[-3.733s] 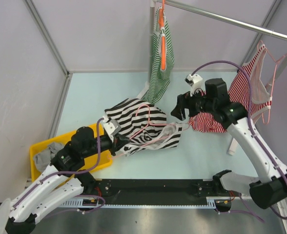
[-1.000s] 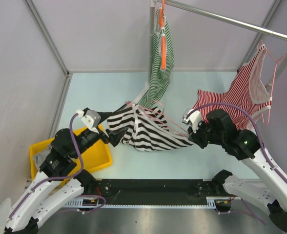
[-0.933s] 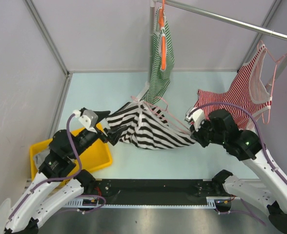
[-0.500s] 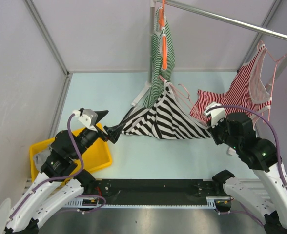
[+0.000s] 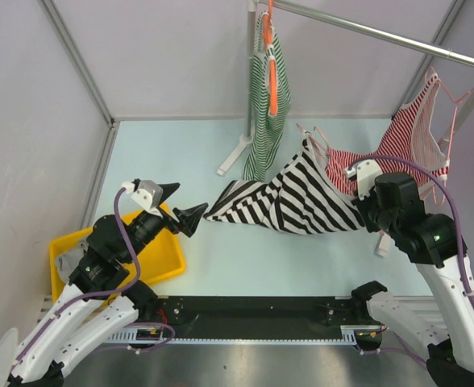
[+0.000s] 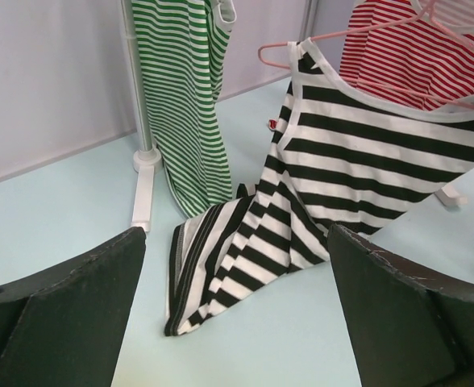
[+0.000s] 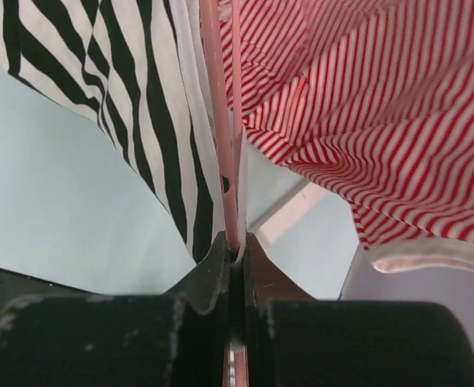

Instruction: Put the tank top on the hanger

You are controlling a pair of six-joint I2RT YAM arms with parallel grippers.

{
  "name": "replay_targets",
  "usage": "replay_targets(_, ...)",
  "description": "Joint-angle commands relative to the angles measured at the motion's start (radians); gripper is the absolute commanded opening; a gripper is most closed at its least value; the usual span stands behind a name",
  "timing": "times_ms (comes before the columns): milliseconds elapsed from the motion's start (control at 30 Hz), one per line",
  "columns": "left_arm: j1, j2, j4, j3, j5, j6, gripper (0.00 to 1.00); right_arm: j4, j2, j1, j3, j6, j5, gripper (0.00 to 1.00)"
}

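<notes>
The black-and-white striped tank top hangs on the pale pink hanger, whose hook sticks up above the neckline. My right gripper is shut on the hanger's wire together with the top's pale edging, at the garment's right end. The tank top slopes down to the left, and its lower corner rests on the table. My left gripper stands wide open just left of that corner, touching nothing. In the left wrist view the corner lies ahead of the gripper, between its fingers and apart from both.
A green striped top on an orange hanger hangs from the rail, beside the rack's white post and foot. A red striped top hangs right behind my right gripper. A yellow bin with grey cloth sits under the left arm.
The right arm has carried the hanger and tank top up and to the right, toward the red top. The cloth has drawn away from the left gripper, which has opened and risen.
</notes>
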Motion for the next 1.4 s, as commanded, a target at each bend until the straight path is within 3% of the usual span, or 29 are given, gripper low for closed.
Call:
replay_targets(0,0.000,0.003,0.032,-0.001,0.006,-0.011,0.99,-0.049,0.015,-0.025,0.133,0.036,0.138,0.00)
replay_targets(300,0.002,-0.016,0.029,-0.001,0.017,-0.008,1.00,-0.131,0.123,-0.048,0.336,0.086,0.232,0.00)
replay_targets(800,0.004,-0.037,0.017,-0.003,0.034,-0.010,0.99,-0.163,0.292,-0.059,0.707,0.168,0.256,0.00)
replay_targets(1000,0.004,-0.057,0.015,-0.006,0.042,-0.013,0.99,-0.126,0.362,-0.110,0.756,0.166,0.166,0.00)
replay_targets(1367,0.002,-0.062,0.011,-0.010,0.049,-0.013,0.99,-0.030,0.482,-0.352,0.838,0.185,-0.133,0.00)
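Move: The pink hanger, already pinched in the right hand with the black-and-white tank top on it, is bound for the metal rail; the spot for its hook is about 25 cm ahead of that hand, 4 cm to its right and some 22 cm above. The red-striped top hangs roughly 15 cm ahead and 10 cm right, the green-striped top 35 cm ahead and 17 cm left, both about hand height. From the idle left hand, that rail spot is some 24 cm ahead, 37 cm right and 17 cm up. Keeping its pinch on the hanger, the right hand climbs about 14 cm, easing a few centimetres to the right early on and turning some 20 degrees clockwise while the fingers tip up a little, so the hook rises towards the rail. Once high enough it stops climbing and reaches forward, about 6 cm in the last part, sinking a centimetre or two as the hook comes up close to the rail between the green and red tops. ##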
